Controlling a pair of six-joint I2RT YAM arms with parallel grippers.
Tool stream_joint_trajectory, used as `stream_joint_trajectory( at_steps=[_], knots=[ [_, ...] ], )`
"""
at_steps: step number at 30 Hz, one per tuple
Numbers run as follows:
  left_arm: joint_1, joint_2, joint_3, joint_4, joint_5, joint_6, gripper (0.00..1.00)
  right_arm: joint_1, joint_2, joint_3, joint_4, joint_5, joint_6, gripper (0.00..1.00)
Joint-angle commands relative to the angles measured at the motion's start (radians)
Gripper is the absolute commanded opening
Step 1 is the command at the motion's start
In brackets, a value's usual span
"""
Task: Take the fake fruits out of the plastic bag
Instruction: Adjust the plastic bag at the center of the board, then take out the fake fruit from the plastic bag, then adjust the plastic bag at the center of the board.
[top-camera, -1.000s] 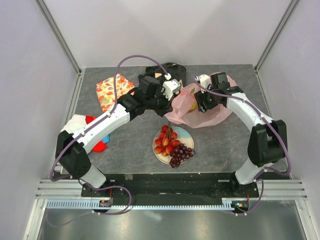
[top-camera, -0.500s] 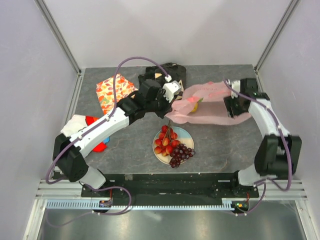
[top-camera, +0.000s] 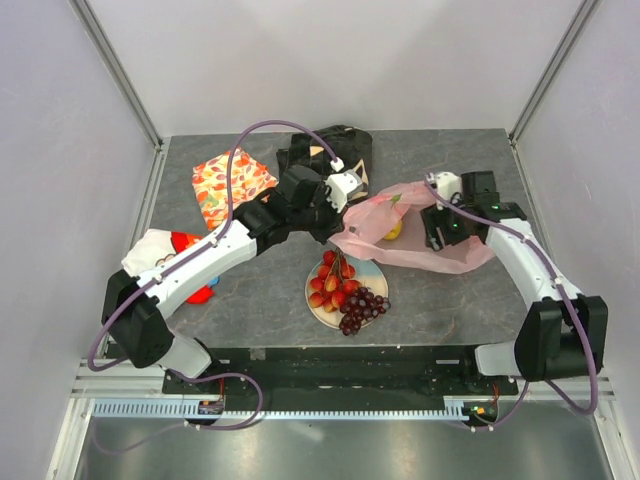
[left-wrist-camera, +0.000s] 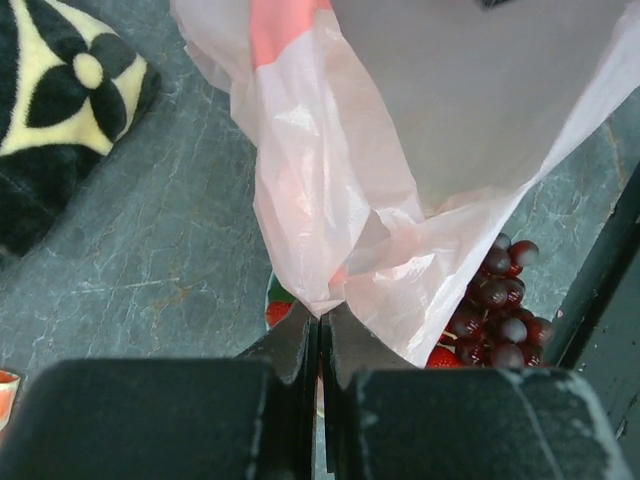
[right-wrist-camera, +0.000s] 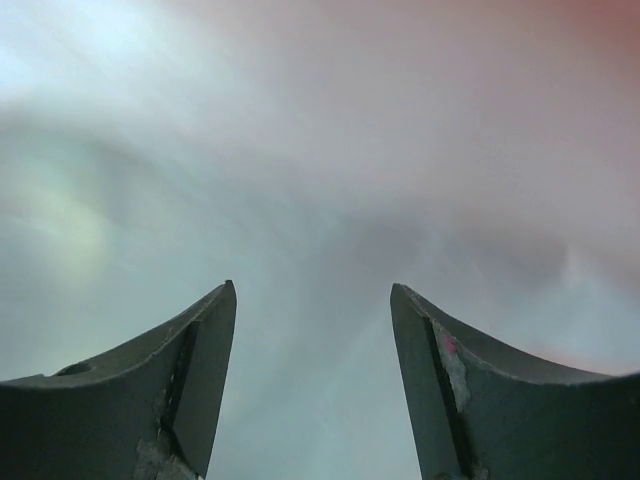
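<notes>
The pink plastic bag (top-camera: 415, 245) lies crumpled right of centre, and a small yellow fruit (top-camera: 393, 231) shows through it. My left gripper (top-camera: 338, 220) is shut on the bag's left edge (left-wrist-camera: 322, 305). In the left wrist view the bag (left-wrist-camera: 400, 150) hangs over the jaws. My right gripper (top-camera: 436, 232) hovers over the bag's middle, open with nothing between its fingers (right-wrist-camera: 312, 292); only blurred film fills the right wrist view. Red fruits (top-camera: 330, 285) and a purple grape bunch (top-camera: 362, 308) sit on the plate (top-camera: 372, 268); the grapes (left-wrist-camera: 500, 310) also show under the bag.
An orange leaf-print cloth (top-camera: 228, 183) lies at the back left. A black patterned cloth (top-camera: 325, 150) lies behind my left wrist, also seen as the black cloth (left-wrist-camera: 60, 100). A red-and-blue printed cloth (top-camera: 195, 275) sits under the left arm.
The right gripper has swung from the far right back over the bag, and its jaws now stand wider. The bag was stretched between the arms and has slumped. The left grip is unchanged.
</notes>
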Motion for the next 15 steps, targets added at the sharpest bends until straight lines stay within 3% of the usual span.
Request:
stream_joint_trajectory(
  at_steps=[1, 6, 10, 15],
  knots=[
    [-0.016, -0.004, 0.017, 0.057, -0.11, 0.009, 0.02, 0.128, 0.095, 0.063, 0.123, -0.152, 0.043, 0.72],
    [-0.026, 0.005, 0.092, 0.064, -0.353, 0.112, 0.02, 0.22, 0.176, 0.126, 0.25, -0.134, 0.164, 0.73],
    [-0.028, 0.003, 0.106, 0.064, -0.344, 0.15, 0.02, 0.246, 0.281, 0.194, 0.286, -0.021, 0.256, 0.74],
    [-0.03, 0.002, 0.083, 0.06, -0.287, 0.149, 0.02, 0.25, 0.395, 0.28, 0.306, 0.007, 0.305, 0.76]
  ],
)
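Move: The plastic bag lies spread below the open right hand, its middle about 6 cm to that hand's left and 5 cm farther out; the yellow fruit inside it is some 11 cm left and 5 cm ahead, roughly 6 cm lower. The fruit plate is about 23 cm left and 10 cm nearer the base. From the left hand, already holding a gathered rim, the bag's middle is some 22 cm right, 7 cm ahead and 13 cm lower; the plate is 5 cm right and 8 cm back. The plastic bag's gathered left rim stays pinched in the shut left fingers, carried about 5 cm forward, 3 cm up and slightly left as that wrist tips upward some 15 degrees. Meanwhile the right hand, fingers wide open, sweeps left through the bag's open mouth, then swings more forward towards the yellow fruit, about 14 cm in all. ##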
